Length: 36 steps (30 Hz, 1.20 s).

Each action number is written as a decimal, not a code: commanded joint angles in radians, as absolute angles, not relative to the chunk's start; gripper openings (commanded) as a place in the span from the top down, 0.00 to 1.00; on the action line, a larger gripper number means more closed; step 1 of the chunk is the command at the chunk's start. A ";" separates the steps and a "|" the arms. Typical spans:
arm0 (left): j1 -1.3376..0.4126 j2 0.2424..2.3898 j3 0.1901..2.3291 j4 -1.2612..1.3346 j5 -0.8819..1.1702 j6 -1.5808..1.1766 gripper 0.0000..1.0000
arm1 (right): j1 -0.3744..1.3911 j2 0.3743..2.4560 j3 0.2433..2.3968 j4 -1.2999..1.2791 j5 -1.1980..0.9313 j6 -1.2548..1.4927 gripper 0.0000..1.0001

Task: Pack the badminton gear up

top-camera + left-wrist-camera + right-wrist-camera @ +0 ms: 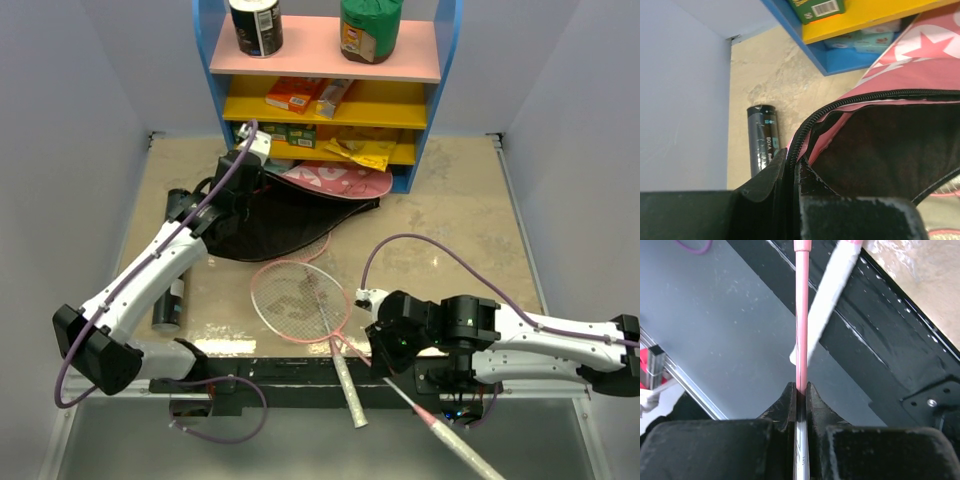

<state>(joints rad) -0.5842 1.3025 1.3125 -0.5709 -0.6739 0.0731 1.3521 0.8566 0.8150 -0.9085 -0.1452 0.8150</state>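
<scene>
The pink racket bag [335,181] lies open at the back by the shelf, its black lining [285,220] showing. My left gripper [243,176] is shut on the bag's zipper edge [805,131], the fingers [771,172] pinching it. The long black tube [172,290] lies on the table left of the bag; it also shows in the left wrist view [761,137]. One pink racket [298,298] lies flat, its white handle [349,395] over the front edge. My right gripper [379,357] is shut on the second racket's thin pink shaft [801,340]. No shuttlecocks show.
The blue-yellow shelf unit [425,110] stands at the back with boxes and packets, and two jars [256,25] on top. Grey walls close both sides. A black rail [290,368] runs along the table's front edge.
</scene>
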 commanded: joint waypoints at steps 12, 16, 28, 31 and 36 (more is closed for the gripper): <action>-0.505 1.204 1.203 -0.612 -0.502 -0.049 1.00 | 1.356 0.801 0.937 -0.994 0.037 0.844 1.00; -0.506 1.146 1.152 -0.629 -0.396 -0.075 1.00 | 1.355 0.871 0.922 -0.888 0.070 0.857 1.00; -0.589 1.048 1.071 -0.660 -0.259 -0.098 1.00 | 1.206 1.252 0.971 -0.592 0.221 0.876 1.00; -0.655 1.043 1.039 -0.657 -0.275 -0.112 1.00 | 1.116 1.310 0.973 -0.496 0.207 0.859 1.00; -0.727 1.028 0.990 -0.629 -0.230 -0.159 1.00 | 1.013 1.410 0.990 -0.413 0.204 0.876 1.00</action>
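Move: My left hand grips the upper zip edge of the open bag; the racket head it will cover is about 21 cm back, 14 cm to its right and 18 cm lower. The tube lies some 18 cm left and 6 cm back of that hand. For my right hand, gripping the racket's shaft, the bag's mouth is roughly 34 cm ahead, 23 cm left and 5 cm lower, with the second racket's head 32 cm ahead and 19 cm left. Still pinching the shaft, I swing my right hand slightly right and up, then sweep it forward, left and down into the bag's mouth, ending about 16 cm farther out and turned clockwise. After a short hitch to the left, my left hand hauls the zip edge back, down and right, about 10 cm back, over the incoming head, turning clockwise and tipping down. ##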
